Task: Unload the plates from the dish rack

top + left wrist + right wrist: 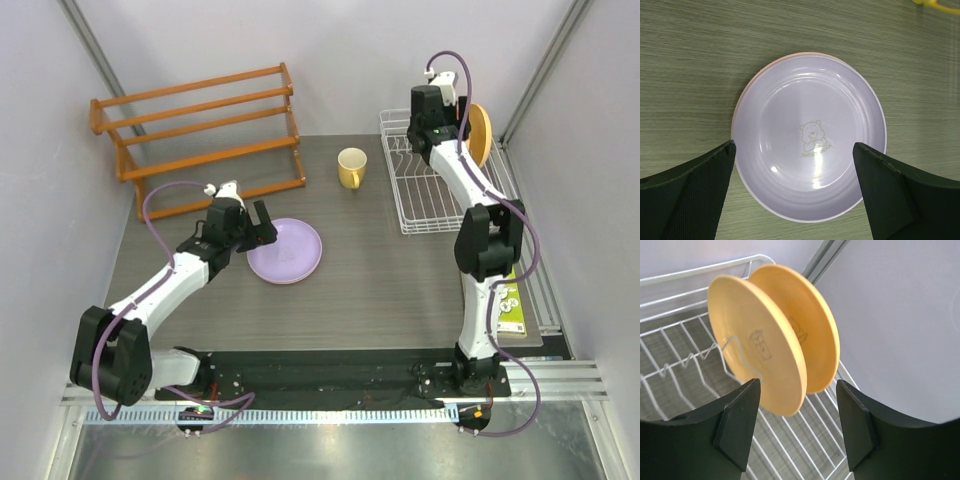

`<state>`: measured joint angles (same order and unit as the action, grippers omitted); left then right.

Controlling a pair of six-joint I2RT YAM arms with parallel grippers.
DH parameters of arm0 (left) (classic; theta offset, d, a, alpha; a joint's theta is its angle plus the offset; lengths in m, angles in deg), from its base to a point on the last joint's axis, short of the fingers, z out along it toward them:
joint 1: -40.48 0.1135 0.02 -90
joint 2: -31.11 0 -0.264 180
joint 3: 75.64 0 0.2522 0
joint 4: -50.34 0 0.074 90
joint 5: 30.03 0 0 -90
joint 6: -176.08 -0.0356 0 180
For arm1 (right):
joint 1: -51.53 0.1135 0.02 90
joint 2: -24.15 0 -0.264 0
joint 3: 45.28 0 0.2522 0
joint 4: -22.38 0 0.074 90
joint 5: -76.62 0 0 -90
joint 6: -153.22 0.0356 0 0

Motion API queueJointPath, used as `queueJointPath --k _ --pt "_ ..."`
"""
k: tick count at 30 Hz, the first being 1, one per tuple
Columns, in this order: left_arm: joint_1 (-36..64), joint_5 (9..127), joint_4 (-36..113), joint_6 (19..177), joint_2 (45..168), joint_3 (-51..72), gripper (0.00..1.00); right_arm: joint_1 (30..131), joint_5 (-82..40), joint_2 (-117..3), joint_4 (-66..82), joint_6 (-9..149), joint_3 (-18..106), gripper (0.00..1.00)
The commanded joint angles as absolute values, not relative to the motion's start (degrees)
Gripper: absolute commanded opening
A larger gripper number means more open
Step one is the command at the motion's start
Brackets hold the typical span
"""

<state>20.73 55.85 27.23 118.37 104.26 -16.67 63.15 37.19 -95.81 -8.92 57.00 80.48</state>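
A lilac plate (286, 250) lies flat on the table; in the left wrist view the lilac plate (810, 135) sits on a pink plate whose rim (747, 85) peeks out. My left gripper (252, 226) is open and empty just above its near edge (795, 165). Two orange-yellow plates (760, 340) (810, 320) stand on edge in the white wire dish rack (685, 360). In the top view they (479, 134) show at the rack's (425, 200) far right. My right gripper (797, 410) is open and empty, close in front of them.
A small yellow mug (351, 167) stands left of the rack. An orange wooden slatted rack (200, 130) stands at the back left. Grey walls close in on both sides. A green and white card (512, 305) lies at the right edge.
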Motion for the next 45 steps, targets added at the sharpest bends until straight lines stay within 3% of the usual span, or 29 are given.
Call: queueJointPath --k 1,10,13,19,20,21,30,33,43,45 --pt "20.79 57.6 30.77 116.93 105.11 -14.95 1.0 61.56 40.68 -100.64 -4.92 49.6 88.35 0.67" --pt "20.79 57.95 31.83 116.31 108.89 -13.63 0.99 59.71 39.62 -105.57 -3.07 48.36 90.47 0.64" --pt "20.79 58.04 32.09 116.31 109.77 -13.28 0.99 59.18 39.44 -107.07 -2.9 48.1 90.99 0.58" --pt "20.79 57.77 32.09 116.22 110.83 -12.75 1.0 59.0 39.01 -107.42 -2.81 48.19 91.17 0.22" --pt "20.79 57.77 32.09 116.31 111.0 -12.67 0.99 59.18 38.31 -107.42 -2.81 48.36 91.26 0.07" --pt "20.79 57.86 32.09 116.31 111.09 -12.58 0.99 59.09 38.13 -107.25 -2.81 48.62 91.26 0.02" --pt "20.79 58.03 32.09 116.58 110.48 -12.67 0.99 59.71 43.83 -104.18 -0.71 47.49 90.47 0.01" --pt "20.79 58.12 31.92 116.75 110.13 -12.58 0.99 60.93 50.05 -101.19 8.33 41.35 86.26 0.01" --pt "20.79 58.39 31.3 116.84 108.54 -12.84 1.0 65.41 60.54 -98.9 60.23 3.74 73.61 0.01" --pt "20.79 58.21 31.21 116.84 108.19 -12.93 1.0 65.77 60.71 -98.55 61.79 2.05 73.16 0.01"
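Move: The nearer-left of the two yellow plates stands in the rack about 7 cm ahead of the right hand, 5 cm to its right and 11 cm below. The second yellow plate stands some 5 cm to the right of it, level with it; the mug is 19 cm to the hand's left, level with it and 17 cm below. From the left hand, the nearer-left plate lies about 24 cm ahead, 43 cm right and 2 cm above. Right hand moves right, down and forward about 8 cm, pinches the left yellow plate's rim, lifts some 5 cm. ##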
